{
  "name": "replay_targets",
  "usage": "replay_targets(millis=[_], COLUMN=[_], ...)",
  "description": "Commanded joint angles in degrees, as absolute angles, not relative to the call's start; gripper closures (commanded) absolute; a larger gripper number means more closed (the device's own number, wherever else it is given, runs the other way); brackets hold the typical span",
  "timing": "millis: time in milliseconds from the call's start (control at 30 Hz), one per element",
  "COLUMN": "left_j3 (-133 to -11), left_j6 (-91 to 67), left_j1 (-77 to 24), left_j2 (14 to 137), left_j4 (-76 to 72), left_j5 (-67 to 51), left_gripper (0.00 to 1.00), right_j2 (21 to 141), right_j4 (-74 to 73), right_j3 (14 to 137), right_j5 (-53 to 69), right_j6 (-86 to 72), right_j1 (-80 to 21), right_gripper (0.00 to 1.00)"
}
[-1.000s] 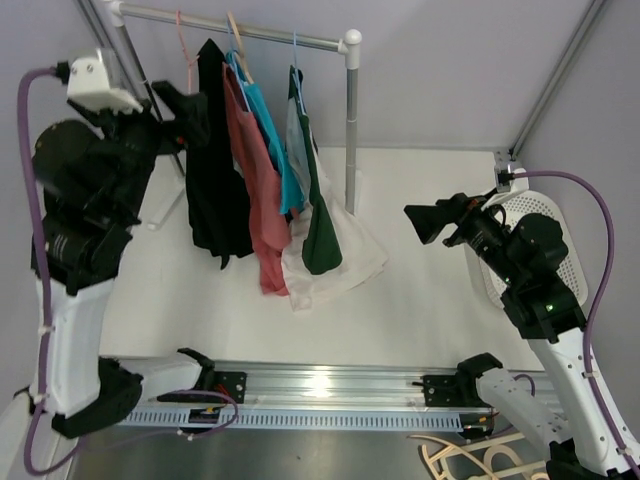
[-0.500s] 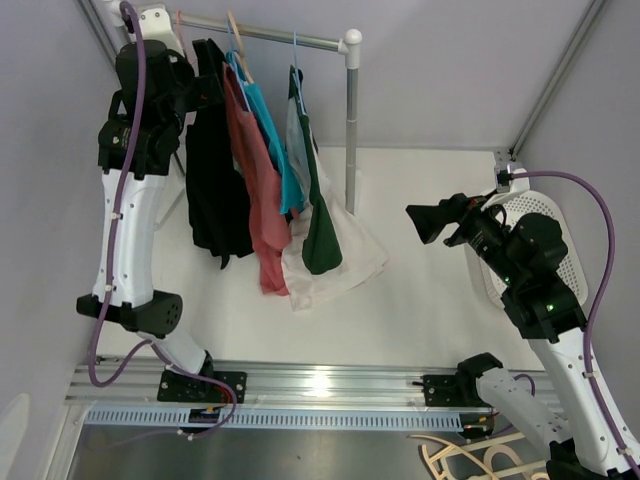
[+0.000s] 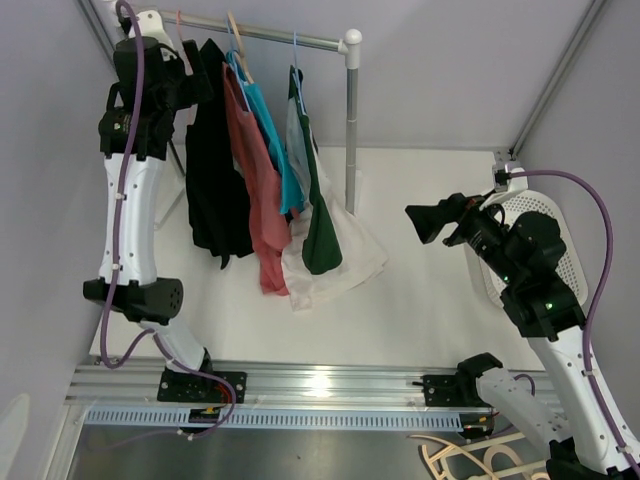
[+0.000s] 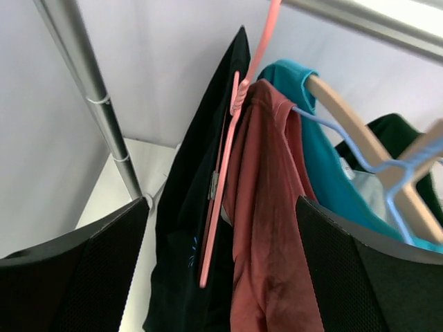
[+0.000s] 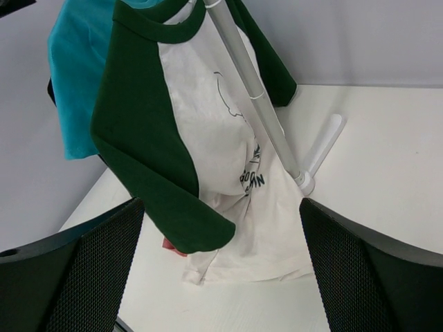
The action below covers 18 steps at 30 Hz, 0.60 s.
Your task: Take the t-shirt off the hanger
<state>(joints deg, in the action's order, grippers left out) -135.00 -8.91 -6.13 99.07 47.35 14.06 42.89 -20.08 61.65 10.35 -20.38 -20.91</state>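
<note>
Several t-shirts hang on a metal rack (image 3: 270, 33): a black one (image 3: 210, 190) on a pink hanger (image 4: 225, 180), a red one (image 3: 262, 200), a teal one (image 3: 275, 140) on a wooden hanger (image 4: 353, 128), and a white and green one (image 3: 325, 235) on a blue hanger (image 4: 398, 197). My left gripper (image 3: 195, 82) is open, raised at the rack's left end; the pink hanger and black shirt (image 4: 190, 228) lie between and beyond its fingers (image 4: 221, 207). My right gripper (image 3: 420, 222) is open and empty, right of the rack, facing the white and green shirt (image 5: 214, 138).
The rack's right post (image 3: 351, 130) stands on the white table, its foot in the right wrist view (image 5: 304, 181). The left post (image 4: 90, 104) is close to my left fingers. A white basket (image 3: 565, 250) sits at the table's right edge under my right arm.
My left arm has swung down and in from the left to the rack's top left end, now facing the black shirt's hanger. The right arm has not moved.
</note>
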Motion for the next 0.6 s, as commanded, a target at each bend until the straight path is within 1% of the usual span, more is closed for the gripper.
replay_targets(millis=[0,33,100,200,233,500,567], left_j3=[-137.19,-137.37,-137.9,-137.64,-137.2,-137.11,-134.4], left_j6=[-10.37,-10.46,-10.2,-11.24,-11.34,-12.3,-12.57], left_j1=[-4.66,-4.31,-4.13,-3.52,-3.25,-3.16,-3.16], left_j2=[101.77,102.3,103.27,103.8,103.89,105.03,104.07], left_j4=[45.44,45.35,44.04,41.58,40.79,38.24,35.43], left_j5=[10.2,9.76,8.71,7.39,6.95,6.33,6.5], left_gripper=[0.09,0.1,0.14,0.17,0.21,0.28,0.37], right_j2=[43.42,43.5,44.03,45.26,45.52,45.44,45.44], right_j4=[-21.09,-21.27,-21.53,-22.23,-22.67,-22.85,-22.94], right_j3=[64.51,64.69,65.48,66.44,66.79,66.45,66.27], right_j5=[10.37,10.37,10.02,9.32,9.14,8.53,8.44], right_j6=[-18.9,-18.81,-18.29,-17.67,-17.4,-17.23,-17.05], right_j1=[-21.18,-21.18,-21.18,-21.18,-21.18,-21.18,-21.18], right_gripper=[0.0,0.0,0.0,0.01,0.01,0.0,0.01])
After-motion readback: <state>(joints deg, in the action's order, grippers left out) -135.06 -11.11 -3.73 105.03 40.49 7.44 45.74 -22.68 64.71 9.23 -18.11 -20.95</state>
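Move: The pink hanger carrying the black t-shirt hangs straight ahead of the left hand, its near arm about 5 cm out and 2 cm lower. The black t-shirt's middle is roughly 8 cm ahead, 3 cm right and 15 cm down; the wooden hanger is some 7 cm ahead and 9 cm right, about level. From the idle right hand, the pink hanger is about 50 cm left, 27 cm farther out and 8 cm up. The left hand reaches some 5 cm forward to the pink hanger, dipping then rising slightly, its fingers partly closing. ##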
